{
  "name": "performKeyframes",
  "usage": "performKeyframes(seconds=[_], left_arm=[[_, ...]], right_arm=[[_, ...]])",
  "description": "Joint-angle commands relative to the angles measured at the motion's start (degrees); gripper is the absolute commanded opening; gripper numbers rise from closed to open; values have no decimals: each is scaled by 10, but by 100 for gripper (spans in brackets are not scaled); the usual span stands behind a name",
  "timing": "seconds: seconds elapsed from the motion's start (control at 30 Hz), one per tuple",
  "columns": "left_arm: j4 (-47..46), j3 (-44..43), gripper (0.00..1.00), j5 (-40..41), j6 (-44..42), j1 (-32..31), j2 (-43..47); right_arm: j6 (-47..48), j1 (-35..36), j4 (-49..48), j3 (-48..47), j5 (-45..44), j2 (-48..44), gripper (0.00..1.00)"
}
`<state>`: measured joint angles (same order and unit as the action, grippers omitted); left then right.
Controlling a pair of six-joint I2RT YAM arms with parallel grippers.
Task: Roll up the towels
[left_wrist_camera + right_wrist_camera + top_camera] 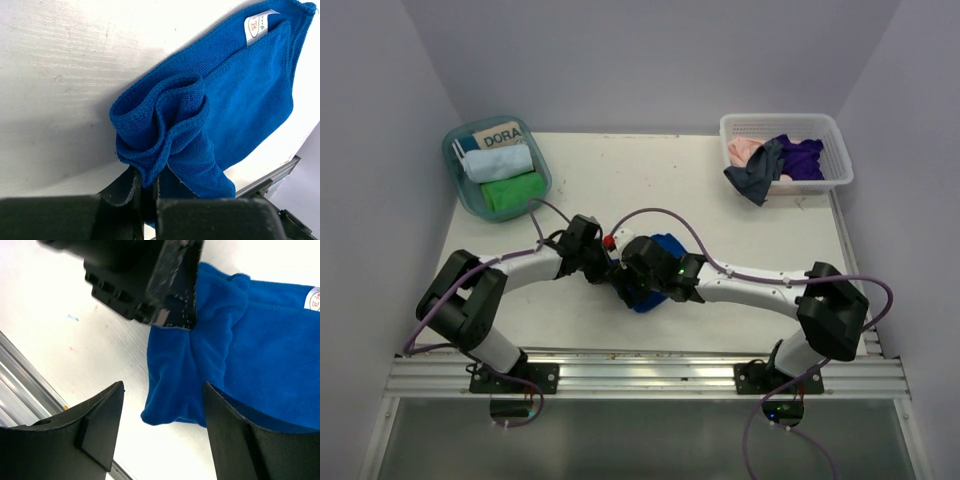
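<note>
A royal blue towel lies bunched on the white table between my two arms, its white tag at the far corner. My left gripper is shut on a rolled fold at the towel's near end, with cloth pinched between the fingers. My right gripper stands open just in front of the towel's hanging end, its fingers either side of the cloth without touching it. From the right wrist I see the left gripper's black body pressed on the towel.
A teal bin at the back left holds a rolled light blue towel, a green one and a card. A white basket at the back right holds pink, grey and purple cloths. A metal rail runs along the near edge.
</note>
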<state>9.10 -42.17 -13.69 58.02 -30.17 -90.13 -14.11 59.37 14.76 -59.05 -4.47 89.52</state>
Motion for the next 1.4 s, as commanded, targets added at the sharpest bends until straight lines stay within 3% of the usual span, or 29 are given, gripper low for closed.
performKeyframes(seconds=[0.0,0.43,0.47,0.5,0.57,0.6,0.7,0.77,0.9,1.13,1.37], left_arm=[[61,-8,0,12,-2,-1,6],[68,-14,0,11,2,0,13],[68,-14,0,11,1,-1,14],[69,-12,0,11,1,-1,16],[70,-12,0,11,1,-1,19],[71,-12,0,11,1,-1,21],[72,-12,0,11,1,0,31],[73,-12,3,8,-1,1,36],[74,-16,24,-3,-9,17,53],[90,-25,44,-12,-23,54,99],[83,-31,46,-15,-22,61,111]], right_arm=[[36,30,20,-24,-83,21,68],[57,73,4,-40,-158,115,66],[46,73,3,-40,-164,127,63],[41,73,1,-39,-166,132,50],[29,72,-4,-36,-179,138,36],[24,72,-6,-36,-180,138,21],[15,70,-15,-28,-176,128,0],[12,60,-32,-19,-145,116,0],[0,31,-75,14,-67,76,0],[-59,-33,-138,68,67,37,0],[-135,-78,-207,124,166,23,0]])
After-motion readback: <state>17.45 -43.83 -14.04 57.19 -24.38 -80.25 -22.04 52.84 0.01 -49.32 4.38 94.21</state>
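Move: My right hand hangs open over the towel, the near end of its rolled edge about 7 cm straight below me. My left fingertips, already shut on the roll's far-left part, lie some 5 cm forward, 5 cm left and 7 cm below that hand; the towel's flat part centres roughly 5 cm forward, 7 cm right and 9 cm down from it. From my left hand, the roll's near end is about 5 cm back and 5 cm right, at much the same height. I sink my right hand some 6.5 cm, bringing the fingers steeper, and pinch the near end of the roll while my left still holds the other part and eases slightly back. Then my left fingers open and come free, climbing about 4.5 cm and drifting left and forward; my right keeps its pinch, rises a touch and tilts about 30 degrees, turning the roll towards the flat towel on its forward-right. ##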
